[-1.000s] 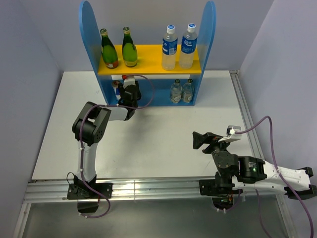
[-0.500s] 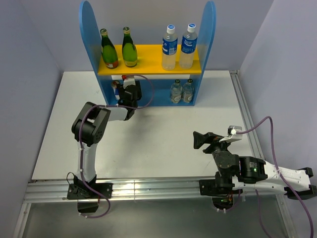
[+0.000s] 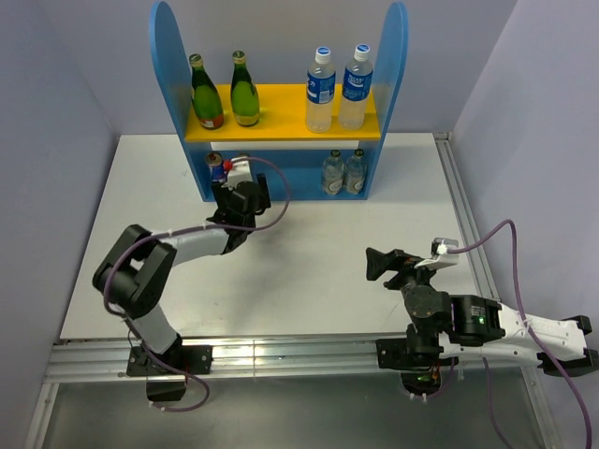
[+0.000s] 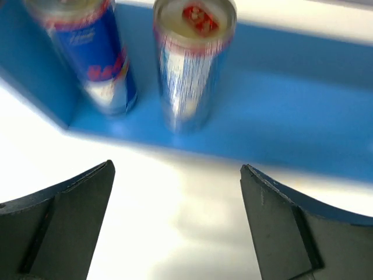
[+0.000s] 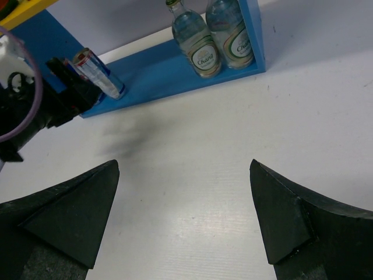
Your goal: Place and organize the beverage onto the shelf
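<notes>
The blue shelf (image 3: 281,105) stands at the back. Two green bottles (image 3: 205,94) and two blue-capped water bottles (image 3: 320,89) stand on its yellow upper board. Two silver cans with red-blue marks (image 4: 192,64) stand side by side at the left end of the lower blue board (image 4: 280,116); one can shows from above (image 3: 216,166). My left gripper (image 3: 240,187) is open and empty, a short way in front of the cans (image 4: 178,175). My right gripper (image 3: 374,265) is open and empty over the bare table (image 5: 183,169), far from the shelf.
Two small clear glass bottles with green labels (image 3: 343,172) stand at the right end of the lower board, also in the right wrist view (image 5: 198,38). A metal rail (image 3: 463,206) runs along the table's right edge. White table surface lies between the arms.
My left gripper has drawn back out of the lower tier toward the table, its elbow swinging left and down. The cans stay on the board. The right arm has not moved.
</notes>
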Action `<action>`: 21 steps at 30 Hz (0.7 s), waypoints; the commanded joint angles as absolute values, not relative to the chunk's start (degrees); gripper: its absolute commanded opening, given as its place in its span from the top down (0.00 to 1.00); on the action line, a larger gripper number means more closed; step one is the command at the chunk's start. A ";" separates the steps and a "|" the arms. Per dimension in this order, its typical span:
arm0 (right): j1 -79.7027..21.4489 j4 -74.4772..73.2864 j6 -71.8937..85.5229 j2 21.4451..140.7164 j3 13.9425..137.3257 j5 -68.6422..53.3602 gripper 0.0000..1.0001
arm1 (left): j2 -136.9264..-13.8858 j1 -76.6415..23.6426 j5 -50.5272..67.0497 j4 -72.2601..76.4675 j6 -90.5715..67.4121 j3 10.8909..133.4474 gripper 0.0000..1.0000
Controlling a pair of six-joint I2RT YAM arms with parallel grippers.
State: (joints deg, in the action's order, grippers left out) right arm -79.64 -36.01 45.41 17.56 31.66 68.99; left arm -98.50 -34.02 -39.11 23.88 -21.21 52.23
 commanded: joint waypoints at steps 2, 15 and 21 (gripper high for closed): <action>-79.98 -36.74 47.46 19.86 32.69 71.63 0.00 | -87.82 -38.74 -45.52 7.24 -31.00 50.10 0.06; -79.98 -40.95 25.17 41.91 73.53 60.82 0.00 | -53.89 -48.51 -39.21 -52.02 -40.88 80.37 0.01; -79.98 -49.12 21.01 48.42 96.47 58.29 0.00 | -44.31 -48.60 -34.29 -56.23 -33.50 93.49 0.01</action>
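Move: The silver can, already released on the lower shelf, stands about 11 cm ahead of the open left hand, 1 cm to its left and some 3 cm below. The blue can is level with it, roughly 8 cm farther left; the small clear bottles share the shelf, about 28 cm to the right of the silver can. From the right hand the silver can lies some 37 cm ahead, 41 cm left and 13 cm lower. The open left hand backs away from the cans and climbs some 35 cm; the right rises about 25 cm. ##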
